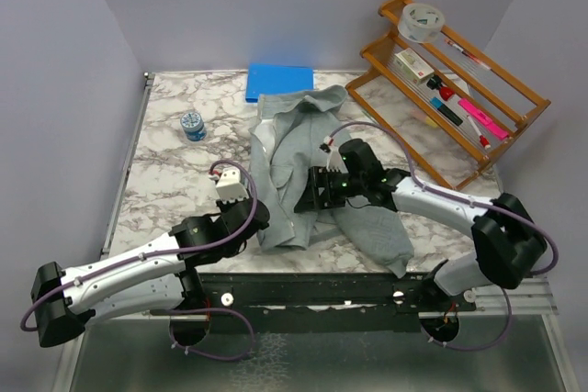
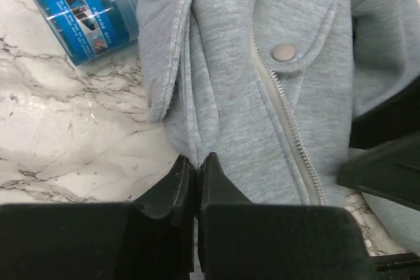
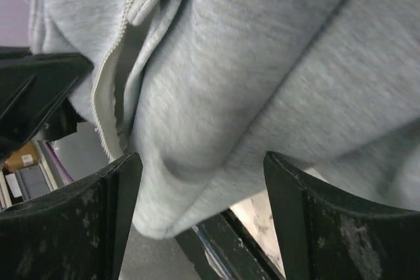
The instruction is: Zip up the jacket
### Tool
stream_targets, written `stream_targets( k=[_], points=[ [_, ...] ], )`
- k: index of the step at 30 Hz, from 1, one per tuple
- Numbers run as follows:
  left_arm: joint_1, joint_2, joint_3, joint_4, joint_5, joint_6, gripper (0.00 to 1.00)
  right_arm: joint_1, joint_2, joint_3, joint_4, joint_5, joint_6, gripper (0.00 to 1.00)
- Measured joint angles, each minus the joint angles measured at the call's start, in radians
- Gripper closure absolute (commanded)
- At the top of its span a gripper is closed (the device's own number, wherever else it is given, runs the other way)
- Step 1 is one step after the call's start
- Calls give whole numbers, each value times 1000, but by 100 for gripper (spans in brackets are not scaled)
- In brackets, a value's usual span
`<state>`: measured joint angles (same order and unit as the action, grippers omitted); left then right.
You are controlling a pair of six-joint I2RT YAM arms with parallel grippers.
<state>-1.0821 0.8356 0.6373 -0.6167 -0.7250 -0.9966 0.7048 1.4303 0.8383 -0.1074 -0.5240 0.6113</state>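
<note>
The light grey jacket [image 1: 308, 149] lies crumpled in the middle of the marble table, its front zipper [image 2: 289, 119] running down beside a snap button [image 2: 283, 52]. My left gripper [image 2: 195, 162] is shut on a fold of the jacket's lower edge, left of the zipper. At the jacket's middle, my right gripper [image 1: 317, 192] is open. In the right wrist view a hanging bulge of jacket fabric [image 3: 216, 116] lies between the spread fingers [image 3: 111, 208], with the zipper teeth [image 3: 105, 106] just to the left.
A blue-labelled jar [image 1: 192, 125] stands left of the jacket, also close by in the left wrist view [image 2: 88, 11]. A blue folder [image 1: 279, 81] lies behind the jacket. A wooden rack [image 1: 487, 140] with pens and a tape roll [image 1: 422, 21] fills the back right.
</note>
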Motion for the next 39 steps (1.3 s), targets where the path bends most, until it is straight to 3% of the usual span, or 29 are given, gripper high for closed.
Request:
stream_targets(
  k=[2, 6, 8, 9, 13, 21, 33, 39],
  points=[
    [0, -9, -5, 21, 3, 18, 100, 28, 50, 23, 10, 24, 10, 28],
    [0, -32, -21, 48, 14, 48, 100, 63, 142, 67, 15, 122, 19, 82],
    [0, -39, -24, 54, 21, 61, 100, 70, 150, 65, 8, 174, 29, 97],
    [0, -42, -24, 56, 23, 67, 100, 71, 145, 63, 2, 203, 36, 99],
    [0, -60, -27, 80, 49, 121, 100, 72, 58, 53, -57, 314, 35, 100],
    [1, -176, -58, 171, 183, 277, 100, 72, -218, 60, -341, 547, -78, 100],
    [1, -171, -70, 235, 355, 396, 100, 53, -230, 66, -714, 887, -51, 99],
    [1, -142, -70, 234, 368, 435, 100, 52, -219, 174, -824, 1005, -13, 97]
  ],
)
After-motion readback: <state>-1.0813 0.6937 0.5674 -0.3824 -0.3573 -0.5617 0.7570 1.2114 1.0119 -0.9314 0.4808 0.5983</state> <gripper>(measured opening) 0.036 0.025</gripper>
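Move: The jacket's right front, which the right hand goes for with open fingers, lies about 2 cm ahead, 1 cm to its left and 4 cm below. From the right hand, the open zip edge is some 4 cm left, 2 cm back and 6 cm below; the fallen jar is roughly 19 cm left and 6 cm ahead. From the left hand, already holding the jacket's left front, the right front's grasp spot is about 5 cm ahead, 10 cm right and 4 cm below. The right fingers dip some 4 cm down and a little forward and pinch the jacket's right front, lift it about 6 cm, then sweep it right some 20 cm, sinking partway and rising slightly at the end, while the wrist swings from pointing left to pointing down. The left keeps its pinch, drawing its side right about 5 cm and back 3 cm, up then partly down, turning some 30 degrees clockwise. ##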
